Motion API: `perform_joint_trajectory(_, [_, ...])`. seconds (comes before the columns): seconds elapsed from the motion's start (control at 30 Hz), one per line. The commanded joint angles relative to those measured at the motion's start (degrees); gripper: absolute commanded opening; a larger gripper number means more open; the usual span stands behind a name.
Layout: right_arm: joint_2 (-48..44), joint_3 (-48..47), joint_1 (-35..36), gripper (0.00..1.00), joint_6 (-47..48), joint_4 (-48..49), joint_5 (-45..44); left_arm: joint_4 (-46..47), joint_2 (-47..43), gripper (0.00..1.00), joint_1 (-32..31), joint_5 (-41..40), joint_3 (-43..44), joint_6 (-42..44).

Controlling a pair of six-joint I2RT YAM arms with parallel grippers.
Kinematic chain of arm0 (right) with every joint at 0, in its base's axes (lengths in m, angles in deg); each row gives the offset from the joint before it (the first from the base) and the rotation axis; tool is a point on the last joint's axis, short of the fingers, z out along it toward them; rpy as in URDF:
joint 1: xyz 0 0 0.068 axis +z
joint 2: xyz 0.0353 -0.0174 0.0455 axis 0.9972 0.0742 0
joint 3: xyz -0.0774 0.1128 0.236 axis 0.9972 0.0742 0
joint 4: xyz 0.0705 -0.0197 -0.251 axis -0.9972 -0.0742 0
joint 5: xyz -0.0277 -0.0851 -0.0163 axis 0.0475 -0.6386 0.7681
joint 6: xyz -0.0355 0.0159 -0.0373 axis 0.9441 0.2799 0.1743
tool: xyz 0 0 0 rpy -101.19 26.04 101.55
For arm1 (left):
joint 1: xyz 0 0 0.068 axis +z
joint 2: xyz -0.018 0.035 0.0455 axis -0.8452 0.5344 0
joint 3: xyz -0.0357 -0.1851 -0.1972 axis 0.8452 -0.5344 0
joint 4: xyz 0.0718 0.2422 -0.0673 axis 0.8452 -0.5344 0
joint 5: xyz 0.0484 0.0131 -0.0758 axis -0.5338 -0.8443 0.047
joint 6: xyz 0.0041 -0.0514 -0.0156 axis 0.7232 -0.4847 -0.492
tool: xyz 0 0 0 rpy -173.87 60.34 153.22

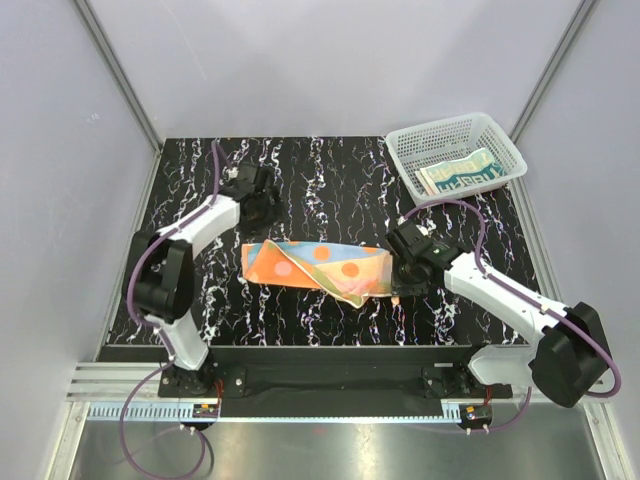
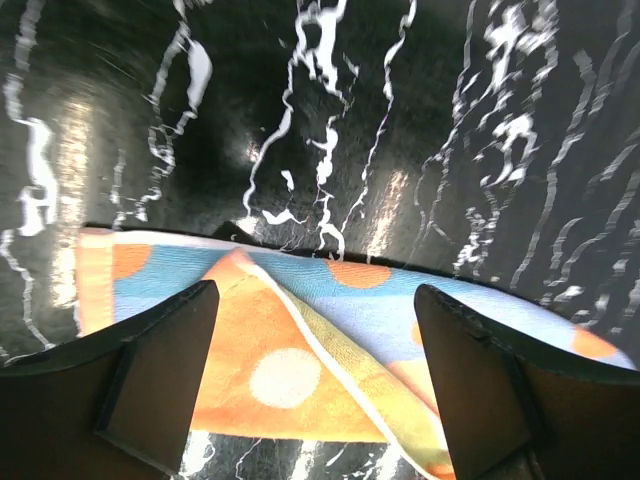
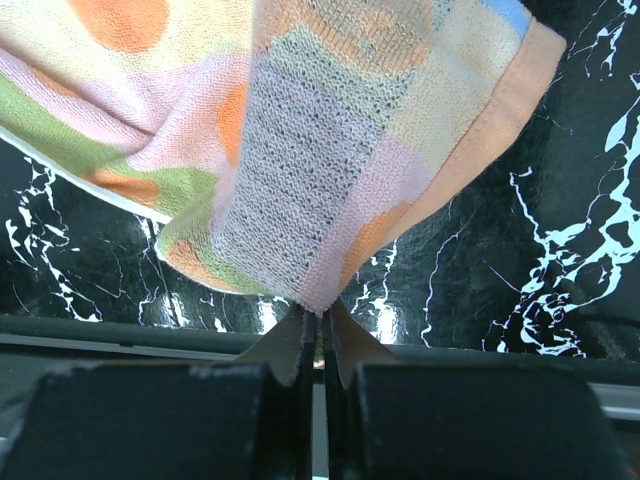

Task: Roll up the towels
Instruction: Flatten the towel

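Observation:
The orange towel [image 1: 315,268] with blue, green and yellow patches lies stretched across the middle of the black marbled table, its left corner folded over. In the left wrist view that folded corner of the orange towel [image 2: 270,375] lies below my left gripper [image 2: 315,370], which is open and holds nothing. My left gripper [image 1: 262,208] hangs just behind the towel's left end. My right gripper [image 1: 400,272] is shut on the towel's right end. In the right wrist view the cloth [image 3: 300,150] is pinched and bunched at that gripper's [image 3: 320,322] tips. The cream lettered towel [image 1: 460,172] lies in the basket.
A white mesh basket [image 1: 445,122] stands at the table's back right corner. Grey walls close in the table on three sides. The arms' bases sit on a rail along the near edge.

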Motion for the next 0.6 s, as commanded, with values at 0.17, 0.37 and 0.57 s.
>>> perform_joint_trajectory(0.17, [-0.1, 0.4, 0.6, 0.00, -0.2, 1.2, 0.0, -9.6, 6.6, 0.75, -2.6, -9.5, 6.0, -0.6])
perform_joint_trajectory(0.37, [0.2, 1.3, 0.6, 0.00, -0.1, 2.1, 0.3, -9.7, 7.3, 0.59, -3.2, -11.4, 5.2, -0.7])
perform_joint_trajectory(0.57, [0.2, 1.5, 0.6, 0.00, 0.0, 2.2, 0.3, -9.6, 8.8, 0.37, -3.9, -11.6, 5.6, -0.5])
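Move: The turned-over orange corner at the towel's far left lies about 2 cm behind the open left fingertips, 2 cm to their left and some 5 cm below. The towel's far left end corner lies about 5 cm farther left, level with it, and the flap's lowest point is roughly 15 cm back and 16 cm to the right of the left hand. From the right hand the orange corner is about 11 cm ahead, 26 cm left and 6 cm lower. Lower the left gripper about 5 cm onto the towel's turned-over orange corner, easing back some 3 cm and slightly left, with the fingers tipping towards straight down and the hand's left side rolling up. Close the fingers to about half their gap, so that the tips straddle the corner. Keep the right fingers shut on the near right part of the towel, almost still. ##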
